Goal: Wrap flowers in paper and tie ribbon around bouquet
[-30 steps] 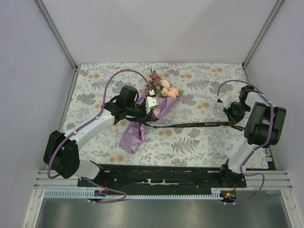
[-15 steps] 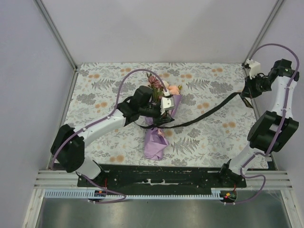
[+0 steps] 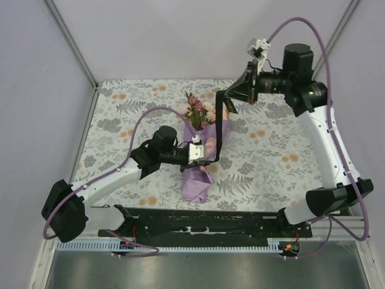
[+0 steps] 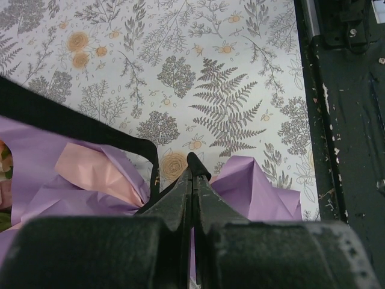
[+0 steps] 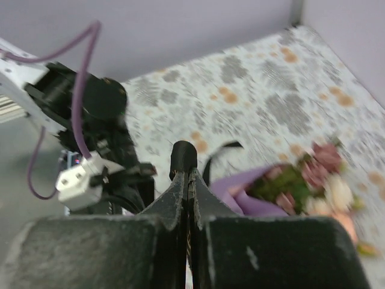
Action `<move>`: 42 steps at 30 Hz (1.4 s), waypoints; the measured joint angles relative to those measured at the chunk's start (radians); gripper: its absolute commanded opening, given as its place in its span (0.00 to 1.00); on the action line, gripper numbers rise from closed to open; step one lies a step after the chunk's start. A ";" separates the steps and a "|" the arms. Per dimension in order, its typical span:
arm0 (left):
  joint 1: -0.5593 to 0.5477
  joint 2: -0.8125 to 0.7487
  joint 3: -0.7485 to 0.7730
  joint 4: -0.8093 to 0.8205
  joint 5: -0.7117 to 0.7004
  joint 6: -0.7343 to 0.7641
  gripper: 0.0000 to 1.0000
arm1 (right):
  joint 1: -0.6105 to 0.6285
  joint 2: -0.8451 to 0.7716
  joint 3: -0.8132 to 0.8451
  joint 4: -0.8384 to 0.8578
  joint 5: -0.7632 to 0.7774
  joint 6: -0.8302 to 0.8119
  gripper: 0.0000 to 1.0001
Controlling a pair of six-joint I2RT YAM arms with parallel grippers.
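Observation:
The bouquet [image 3: 201, 158] lies mid-table, its lilac-purple paper [image 3: 197, 183] cone pointing toward the arms. The pink and mauve flowers [image 3: 198, 113] stick out of the far end. My left gripper [image 3: 208, 159] sits at the cone's waist, shut on the black ribbon [image 3: 219, 126]. The ribbon rises from there to my right gripper [image 3: 231, 100], raised above the blooms and shut on the other end. In the left wrist view the left gripper [image 4: 192, 173] pinches a ribbon [image 4: 66, 120] fold beside the paper [image 4: 264, 186]. In the right wrist view the right gripper [image 5: 189, 174] nips the ribbon [image 5: 183, 155], with the flowers [image 5: 313, 177] below.
A floral-print tablecloth [image 3: 264, 156] covers the table. Purple cables [image 3: 283, 27] loop off both arms. The black base rail [image 3: 204, 220] runs along the near edge, and grey walls [image 3: 36, 90] with metal posts close in the sides.
My right arm swung from the right edge up and left over the flowers, carrying its ribbon end, so the ribbon now runs steeply up across the bouquet. The left arm drew back slightly.

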 measured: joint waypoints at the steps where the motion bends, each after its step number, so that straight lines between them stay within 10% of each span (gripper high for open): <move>1: 0.000 -0.012 -0.012 0.004 0.000 0.012 0.02 | 0.054 0.013 0.000 0.074 -0.004 0.066 0.00; 13: -0.003 -0.139 -0.103 0.032 -0.006 0.097 0.02 | 0.444 0.503 0.222 0.617 0.052 0.531 0.01; 17: -0.003 -0.159 -0.125 0.035 -0.013 0.105 0.02 | 0.504 0.655 0.264 0.650 0.075 0.567 0.58; 22: -0.003 -0.161 -0.140 0.055 -0.034 0.100 0.02 | 0.505 0.750 0.248 0.561 0.087 0.528 0.69; 34: 0.063 -0.100 -0.140 0.146 -0.047 0.056 0.02 | 0.227 0.262 -0.248 0.177 0.079 0.184 0.68; 42: 0.112 -0.047 -0.131 0.153 -0.035 0.056 0.02 | 0.303 0.082 -0.552 0.133 0.080 0.097 0.69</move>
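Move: The ribbon already runs from the left fingers up to the closed right fingers. The left fingertips, which the ribbon is to be swung past, lie about 11 cm back, 9 cm left and 24 cm below the right hand. The ribbon's knot on the bouquet is some 7 cm back, 11 cm left and 37 cm below it; the flowers are 12 cm ahead, 9 cm left and equally low. From the left hand, the knot is about 4 cm ahead, 2 cm left and 13 cm below. The ribbon's free end is swung by the right hand nearly 30 cm left, then steeply down, past the far side of the left gripper; the fingers open out there and let go. Staying open, the right hand comes back right about 20 cm, then draws back towards the robot, stopping close beside the left fingertips. The left hand keeps its pinch on the ribbon, easing back-left, then forward about 5 cm. ##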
